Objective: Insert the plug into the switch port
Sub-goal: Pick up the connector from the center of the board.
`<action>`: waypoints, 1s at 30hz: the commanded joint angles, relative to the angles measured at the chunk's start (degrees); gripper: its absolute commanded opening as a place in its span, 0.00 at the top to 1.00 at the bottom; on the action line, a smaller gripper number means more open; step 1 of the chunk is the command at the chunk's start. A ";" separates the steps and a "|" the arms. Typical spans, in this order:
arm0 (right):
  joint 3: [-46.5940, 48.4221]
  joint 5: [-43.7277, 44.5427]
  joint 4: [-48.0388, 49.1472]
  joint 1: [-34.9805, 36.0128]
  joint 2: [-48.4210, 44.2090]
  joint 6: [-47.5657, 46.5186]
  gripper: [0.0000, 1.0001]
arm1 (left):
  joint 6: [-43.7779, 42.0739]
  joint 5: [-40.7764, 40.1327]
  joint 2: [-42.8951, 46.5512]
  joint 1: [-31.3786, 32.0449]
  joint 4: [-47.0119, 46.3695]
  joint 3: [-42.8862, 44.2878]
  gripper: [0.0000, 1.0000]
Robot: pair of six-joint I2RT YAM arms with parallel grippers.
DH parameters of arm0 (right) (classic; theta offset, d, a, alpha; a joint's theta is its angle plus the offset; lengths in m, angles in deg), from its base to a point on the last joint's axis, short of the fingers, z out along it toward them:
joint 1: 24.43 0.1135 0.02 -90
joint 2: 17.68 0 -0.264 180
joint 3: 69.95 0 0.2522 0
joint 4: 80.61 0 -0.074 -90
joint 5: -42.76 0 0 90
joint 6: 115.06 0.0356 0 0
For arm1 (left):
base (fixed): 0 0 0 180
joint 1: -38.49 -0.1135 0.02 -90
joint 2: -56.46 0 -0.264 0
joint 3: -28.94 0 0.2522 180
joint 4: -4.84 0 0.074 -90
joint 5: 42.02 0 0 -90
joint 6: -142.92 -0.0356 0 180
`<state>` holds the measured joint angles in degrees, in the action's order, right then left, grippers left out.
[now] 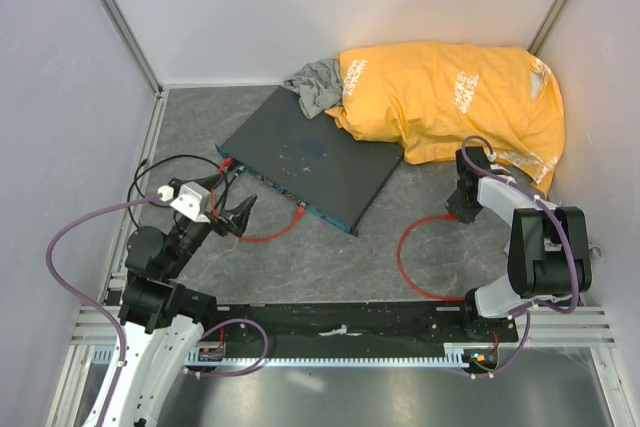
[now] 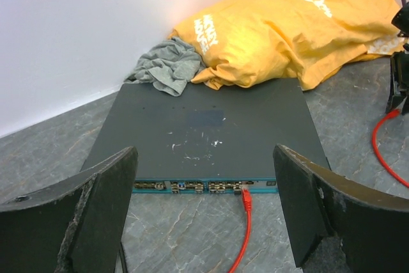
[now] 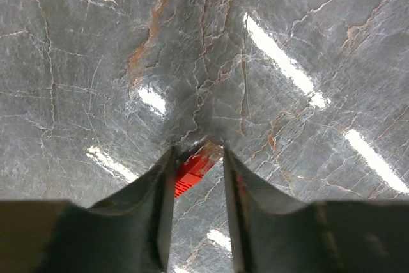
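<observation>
The switch (image 1: 310, 157) is a flat dark grey box with a blue-green port row (image 2: 204, 187) on its front edge. One red plug (image 2: 246, 199) sits in a port near the row's right end. My left gripper (image 2: 204, 151) hovers open in front of that edge, holding nothing. A red cable (image 1: 405, 257) loops over the floor to my right gripper (image 1: 462, 209). In the right wrist view the plug (image 3: 192, 172) lies slantwise on the floor between the narrowed fingers of the right gripper (image 3: 198, 151), against the left finger, with a gap beside the right one.
A yellow cloth heap (image 1: 450, 97) and a grey rag (image 1: 315, 87) lie behind the switch against the back wall. Another red connector (image 1: 226, 162) shows at the switch's left corner. A black cable (image 1: 150, 172) curls by the left wall.
</observation>
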<state>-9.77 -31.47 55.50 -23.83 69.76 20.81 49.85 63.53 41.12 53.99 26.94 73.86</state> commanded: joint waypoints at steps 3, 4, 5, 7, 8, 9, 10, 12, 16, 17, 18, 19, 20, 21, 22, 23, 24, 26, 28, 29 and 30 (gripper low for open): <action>0.08 -1.61 2.97 -0.34 0.46 0.46 0.83 | 0.61 4.74 -3.64 0.23 -3.15 -0.66 0.08; 0.08 -2.23 2.97 -0.34 0.02 0.19 0.86 | 0.87 5.36 -4.26 0.31 -3.33 -0.66 0.08; 0.17 -2.84 2.71 -0.34 -0.51 -0.07 0.89 | 1.22 6.76 -6.01 0.31 -3.59 -0.75 0.08; 0.43 -4.34 2.36 -0.08 -2.53 -1.03 0.94 | 2.53 10.09 -8.04 0.40 -4.03 -0.40 0.09; 0.69 -4.43 2.01 0.62 -3.41 -1.30 0.95 | 4.28 11.50 -10.83 0.40 -4.21 0.21 0.09; 0.87 -4.34 1.74 1.06 -5.33 -1.65 0.97 | 5.52 12.65 -12.34 0.40 -4.21 0.74 0.09; 0.96 -4.43 1.57 1.59 -6.48 -2.09 0.98 | 8.49 14.23 -14.09 0.57 -4.29 1.18 0.10; 1.14 -4.52 1.39 3.61 -9.56 -2.62 1.00 | 11.58 14.42 -18.39 1.97 -4.30 2.85 0.10; 1.05 -5.48 1.83 8.18 -12.99 -2.36 1.00 | 16.95 6.11 -23.77 9.61 -5.78 5.40 0.10; 1.22 -6.18 2.09 10.80 -13.78 -1.58 1.00 | 17.31 3.55 -25.00 11.80 -6.49 5.75 0.10; 1.40 -6.28 2.27 12.13 -14.05 -0.96 1.00 | 17.66 0.74 -25.97 16.79 -7.28 5.93 0.10; 1.66 -6.28 2.62 13.45 -14.22 -0.43 1.00 | 18.27 -5.03 -28.76 19.45 -8.07 6.02 0.10; 2.27 -7.15 2.97 15.90 -14.23 0.88 1.00 | 18.36 -7.88 -30.27 22.00 -11.03 6.28 0.10; 2.54 -7.85 3.49 16.88 -14.31 1.41 1.00 | 18.62 -10.43 -31.76 26.46 -12.54 6.55 0.10; 2.89 -8.73 4.02 17.85 -14.23 1.94 1.00 | 19.32 -14.98 -35.61 28.42 -13.95 6.72 0.10; 3.68 -9.96 4.98 19.51 -13.88 2.47 1.00 | 19.59 -17.20 -37.47 30.35 -16.31 7.59 0.10; 4.03 -10.66 5.52 20.22 -13.70 3.08 1.00 | 19.86 -19.22 -40.01 33.85 -17.03 8.39 0.10; 5.00 -11.55 6.66 22.32 -13.26 3.79 1.00 | 19.51 -25.29 -47.04 37.21 -18.26 11.37 0.10; 5.35 -12.25 7.89 23.56 -13.00 4.93 1.00 | 18.98 -31.24 -51.27 41.78 -18.97 14.70 0.11; 5.62 -12.60 8.24 24.61 -12.65 5.37 1.00 | 18.72 -32.76 -55.55 42.93 -19.58 15.77 0.11; 5.79 -13.04 8.51 25.06 -12.47 5.72 1.00 | 18.28 -34.08 -57.33 44.94 -20.46 16.91 0.13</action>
<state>-7.02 -41.94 60.36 -0.86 56.60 23.39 67.03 42.92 -9.21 93.56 13.36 84.72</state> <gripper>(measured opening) 0.080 0.893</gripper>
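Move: The right hand is down at the table with the red connector already between its half-closed fingers, 1 cm or so below their midpoint. The middle of its cable bow lies about 15 cm left and 11 cm back, the orange bag 30 cm straight ahead. From the empty left hand, the switch's near right corner is roughly 23 cm right, 3 cm ahead and 26 cm below; the connector is some 50 cm right, 9 cm ahead, 28 cm below. Staying low at first, the right hand closes on the red connector and pinches it, then goes left about 16 cm towards the switch while rising some 9 cm, turning counter-clockwise and tilting its fingers up and forward. The left hand, open, sinks about 10 cm and sweeps some 20 cm right to above the switch's near right corner, tipping down roughly 30 degrees. ##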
